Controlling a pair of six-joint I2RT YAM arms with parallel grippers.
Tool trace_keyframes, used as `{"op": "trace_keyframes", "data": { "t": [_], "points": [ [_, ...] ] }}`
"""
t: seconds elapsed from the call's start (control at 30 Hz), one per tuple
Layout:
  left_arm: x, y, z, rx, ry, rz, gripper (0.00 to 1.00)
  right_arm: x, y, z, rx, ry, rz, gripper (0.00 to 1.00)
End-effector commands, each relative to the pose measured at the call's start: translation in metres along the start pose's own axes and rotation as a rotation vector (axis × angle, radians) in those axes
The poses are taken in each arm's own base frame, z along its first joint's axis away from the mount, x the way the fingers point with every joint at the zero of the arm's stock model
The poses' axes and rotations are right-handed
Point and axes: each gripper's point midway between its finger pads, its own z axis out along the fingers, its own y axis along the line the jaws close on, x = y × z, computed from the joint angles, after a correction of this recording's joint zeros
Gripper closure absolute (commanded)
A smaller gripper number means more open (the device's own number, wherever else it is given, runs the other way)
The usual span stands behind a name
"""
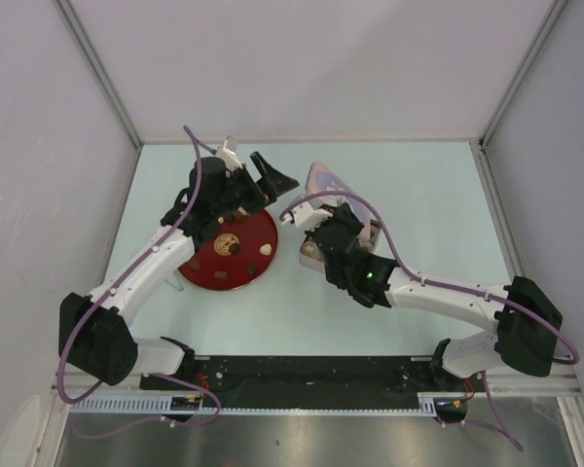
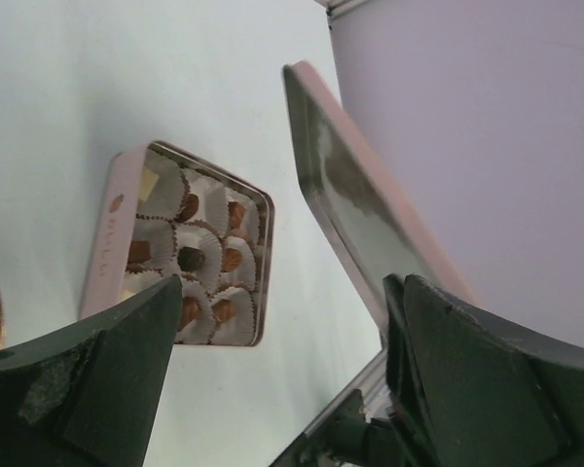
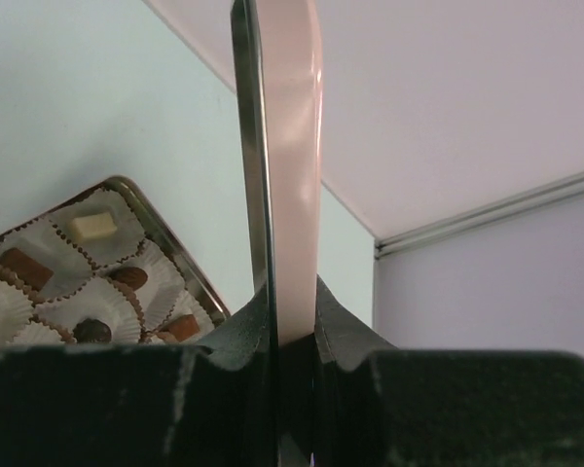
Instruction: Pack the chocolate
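The chocolate shows as small dark and cream pieces (image 1: 265, 249) on the red plate (image 1: 200, 268), and as pieces (image 2: 191, 259) sitting in white paper cups inside the square tin (image 2: 105, 243). In the right wrist view the same tin (image 3: 165, 238) lies at the lower left. My right gripper (image 3: 292, 311) is shut on the edge of the pink tin lid (image 3: 290, 146), which it holds up in the air. The lid (image 2: 355, 199) is well clear of the table. My left gripper (image 2: 282, 389) is open and empty, hovering past the plate's far edge (image 1: 258, 180).
The tin (image 1: 311, 255) is mostly hidden under my right arm (image 1: 370, 274) in the top view. White enclosure walls (image 1: 321, 68) close off the table on three sides. The rail with the arm bases (image 1: 302, 375) runs along the near edge.
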Motion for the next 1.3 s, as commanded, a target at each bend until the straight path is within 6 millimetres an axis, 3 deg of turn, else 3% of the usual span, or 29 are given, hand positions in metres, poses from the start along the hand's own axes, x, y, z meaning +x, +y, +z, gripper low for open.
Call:
{"op": "trace_keyframes", "data": {
  "t": [0.0,0.2,0.37,0.77,0.97,1.27],
  "points": [
    [-0.015,-0.042,-0.005,0.138,-0.009,-0.042,0.0,-0.012,-0.014,-0.009,0.109,-0.042,-0.004,1.0],
    [-0.024,-0.055,-0.011,0.189,-0.027,-0.052,0.0,-0.018,-0.01,-0.025,0.134,-0.102,-0.06,1.0],
    [-0.016,-0.056,-0.006,0.196,0.035,-0.054,0.01,-0.021,0.0,-0.032,0.165,-0.144,-0.156,1.0],
    [0.02,-0.012,0.011,0.031,0.181,-0.059,0.1,-0.034,0.007,-0.038,0.26,-0.203,-0.173,1.0],
    [0.027,-0.018,0.018,0.057,0.219,-0.052,0.21,-0.035,0.01,-0.04,0.252,-0.209,-0.178,1.0],
    [0.038,-0.035,0.021,0.104,0.283,-0.056,0.5,-0.031,0.016,-0.038,0.235,-0.191,-0.204,0.99]
  ]
}}
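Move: The lid is in my right fingers, steeply tilted, its middle about 6 cm ahead of them. From my open left hand that middle is some 12 cm to the right, about 3 cm back and roughly level. The filled chocolate box stands on the table about 20 cm below my right hand, nearly straight under it. From my left hand the red plate lies some 15 cm left, 6 cm back and 20 cm down. With my right hand I keep hold of the lid and bring it back and left, about 5 cm in all, towards my left hand, rolling its left side down and tipping the fingertips up before holding still. My left hand works right about 4 cm, first rising, then sinking past its starting height, turning slightly clockwise and tipping down; I bring its fingers astride the lid's near side edge and begin to close them, still well short of shut. ##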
